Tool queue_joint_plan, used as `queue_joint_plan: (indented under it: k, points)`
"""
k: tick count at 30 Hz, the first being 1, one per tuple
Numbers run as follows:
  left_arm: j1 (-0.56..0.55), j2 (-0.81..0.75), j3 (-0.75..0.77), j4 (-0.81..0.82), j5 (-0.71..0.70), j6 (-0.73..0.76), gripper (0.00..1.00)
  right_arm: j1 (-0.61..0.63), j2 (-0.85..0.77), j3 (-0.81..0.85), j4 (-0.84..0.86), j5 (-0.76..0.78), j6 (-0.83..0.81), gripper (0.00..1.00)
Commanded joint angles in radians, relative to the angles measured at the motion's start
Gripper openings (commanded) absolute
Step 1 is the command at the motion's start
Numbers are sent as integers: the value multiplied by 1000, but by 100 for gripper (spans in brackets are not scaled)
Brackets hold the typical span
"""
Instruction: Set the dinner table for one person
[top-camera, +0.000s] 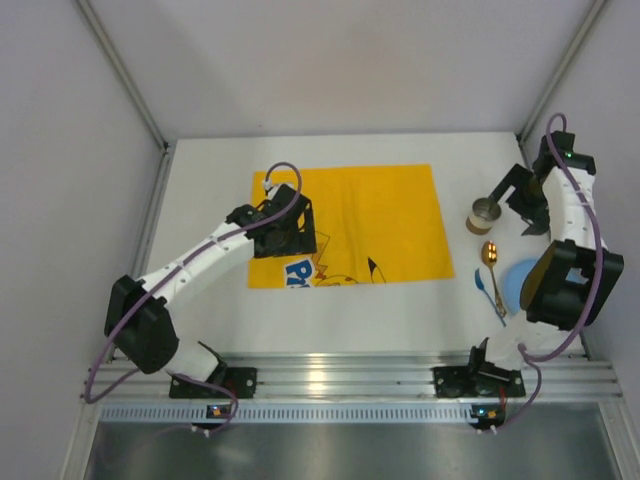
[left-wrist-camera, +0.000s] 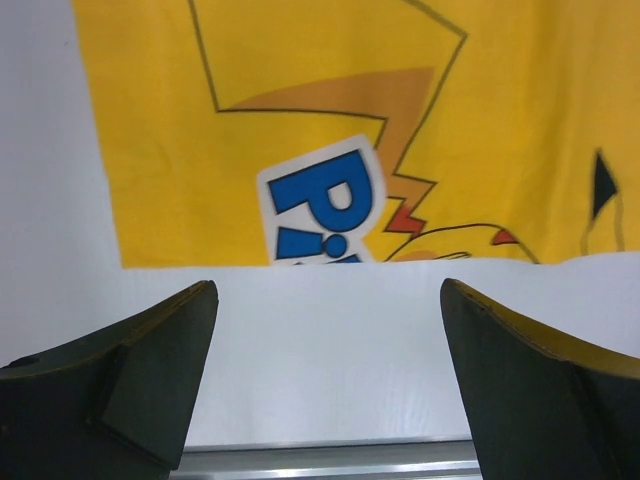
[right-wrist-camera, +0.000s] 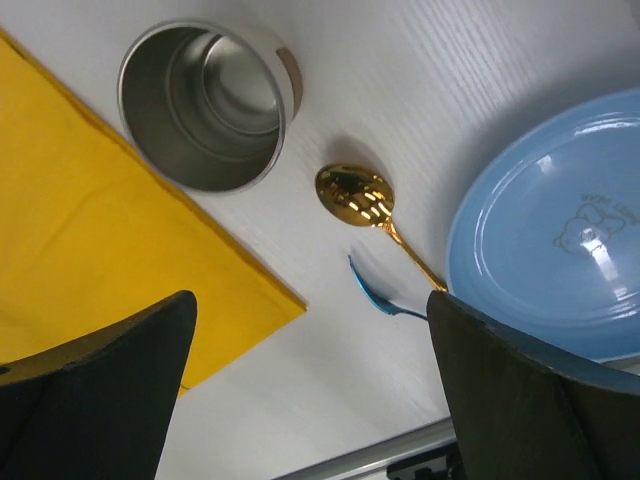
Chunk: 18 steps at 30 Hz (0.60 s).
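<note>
The dinner table (top-camera: 205, 290) is a plain white top with a yellow printed mat (top-camera: 370, 215) in its middle. My left gripper (top-camera: 300, 232) hovers open over the mat's near left corner; in the left wrist view its jaws (left-wrist-camera: 328, 290) stand wide over bare table (left-wrist-camera: 330, 350) just below the mat's edge (left-wrist-camera: 330, 130). My right gripper (top-camera: 512, 205) is open at the right side, beside a steel cup (top-camera: 485, 214). Its wrist view shows the cup (right-wrist-camera: 205, 105), a gold spoon (right-wrist-camera: 355, 193), a blue utensil (right-wrist-camera: 375, 295) and a blue plate (right-wrist-camera: 560, 240) beyond the empty jaws (right-wrist-camera: 310, 300).
The gold spoon (top-camera: 490, 252), the blue utensil (top-camera: 490, 290) and the blue plate (top-camera: 518, 280) lie close together to the right of the mat, partly under the right arm. An aluminium rail (top-camera: 330, 375) runs along the near edge. Grey walls enclose the table.
</note>
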Motion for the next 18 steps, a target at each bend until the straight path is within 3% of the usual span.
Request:
queue_joint_plan:
  k: [1, 11, 18]
  points:
    - [36, -47, -109, 42, -15, 46, 99, -49, 75, 116, 41, 10, -25, 100]
    - [53, -69, -174, 60, -2, 80, 99, -63, 275, 208, 86, 26, -6, 94]
    - [83, -22, -171, 92, 27, 103, 99, -21, 365, 233, 104, 41, -3, 65]
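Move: The cup stands about 9 cm ahead of the right hand, roughly level sideways, its middle some 11 cm lower. The gold spoon lies about 5 cm back, level sideways, and the blue plate about 6 cm back and 8 cm to the right, both some 14 cm down. From the left hand the cup is about 13 cm ahead and 53 cm to the right, some 10 cm below. Right hand sinks about 7 cm forward-right towards the cup's rim, fingers narrowing; left hand drops 5 cm leftward. ##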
